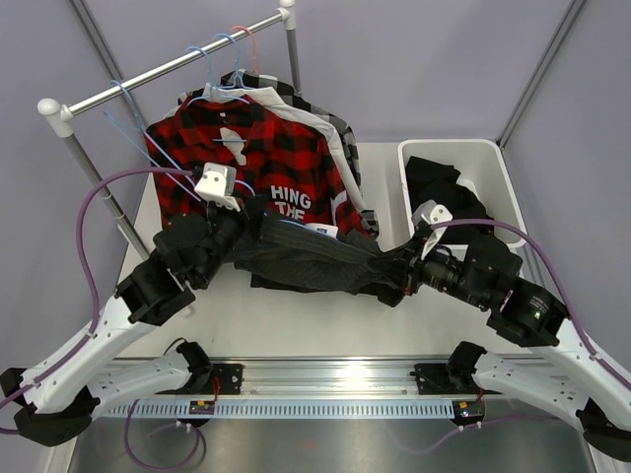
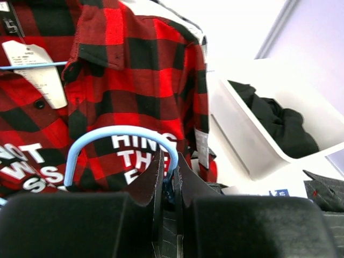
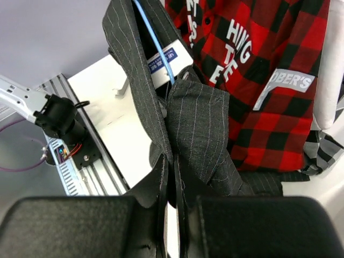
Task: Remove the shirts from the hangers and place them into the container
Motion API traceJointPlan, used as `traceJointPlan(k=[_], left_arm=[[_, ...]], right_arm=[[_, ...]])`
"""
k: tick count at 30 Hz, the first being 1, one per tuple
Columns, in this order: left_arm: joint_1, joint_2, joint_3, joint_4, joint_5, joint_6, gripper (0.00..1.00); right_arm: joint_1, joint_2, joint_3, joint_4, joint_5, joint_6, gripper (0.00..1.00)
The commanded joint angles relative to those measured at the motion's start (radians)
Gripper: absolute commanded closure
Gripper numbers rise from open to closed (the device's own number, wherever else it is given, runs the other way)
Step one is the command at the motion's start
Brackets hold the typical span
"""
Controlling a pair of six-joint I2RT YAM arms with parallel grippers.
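Note:
A charcoal pinstriped shirt (image 1: 306, 258) (image 3: 199, 118) is stretched high over the table between my two grippers. My left gripper (image 1: 251, 212) (image 2: 171, 166) is shut on the neck of its light-blue hanger (image 2: 123, 129) (image 3: 153, 40), just below the hook. At the shirt's other end, my right gripper (image 1: 389, 261) (image 3: 173, 172) is shut on a fold of the pinstriped cloth. Behind them a red-black plaid shirt (image 1: 266, 158) (image 2: 140, 70) hangs on the rack. The white container (image 1: 454, 145) (image 2: 242, 140) stands at the right with a black shirt (image 1: 439, 182) (image 2: 279, 118) inside.
The rack's metal rod (image 1: 168, 69) runs diagonally at the back left, carrying more blue hanger hooks (image 1: 222, 54) and a pink one (image 1: 246, 39). A white shirt (image 1: 320, 123) and a checked one hang behind the plaid. A metal rail (image 1: 325, 379) lines the near edge.

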Motion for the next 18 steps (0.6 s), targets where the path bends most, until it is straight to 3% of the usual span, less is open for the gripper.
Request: traceJointPlan(k=[1, 7, 10, 11, 15, 18], left_arm=[[0.036, -0.051, -0.01, 0.063, -0.173, 0.086, 1.0], [0.036, -0.014, -0.001, 0.101, -0.134, 0.013, 1.0], [0.036, 0.015, 0.013, 0.106, -0.096, 0.012, 1.0], [0.036, 0.02, 0.013, 0.106, -0.085, 0.012, 1.0], [0.036, 0.009, -0.038, 0.112, -0.05, 0.043, 1.0], [0.036, -0.012, -0.088, 0.127, -0.041, 0.071, 1.0]], right_arm=[[0.002, -0.043, 0.024, -0.142, 0.063, 0.003, 1.0], [0.002, 0.131, -0.009, -0.036, -0.21, 0.059, 0.98], [0.003, 0.181, -0.009, -0.016, -0.278, 0.069, 0.73], [0.003, 0.191, -0.003, -0.019, -0.276, 0.072, 0.6], [0.005, 0.167, 0.05, -0.062, -0.126, 0.074, 0.41], [0.003, 0.156, 0.107, -0.107, -0.033, 0.095, 0.4]])
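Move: My left hand still grips the blue hanger by its hook. The pinstriped shirt's middle sags about 9 cm to its right, 8 cm back and 13 cm below. My right hand, pinching the shirt's far end, has that middle some 12 cm to its left, 2 cm ahead and 8 cm lower. The white card is about 11 cm left of my right hand, 5 cm ahead and 5 cm below. The red checked shirt hangs roughly 12 cm straight ahead of my left hand. I bring my right hand about 5 cm left and some 6 cm down, back towards the shirt's middle, tipping its fingers down roughly 15 degrees. On the way they open to a bit over half and let go of the cloth, and the hand eases back right about 1 cm. My left hand keeps the hook and sinks about 2.5 cm, easing slightly forward towards the red shirt. ##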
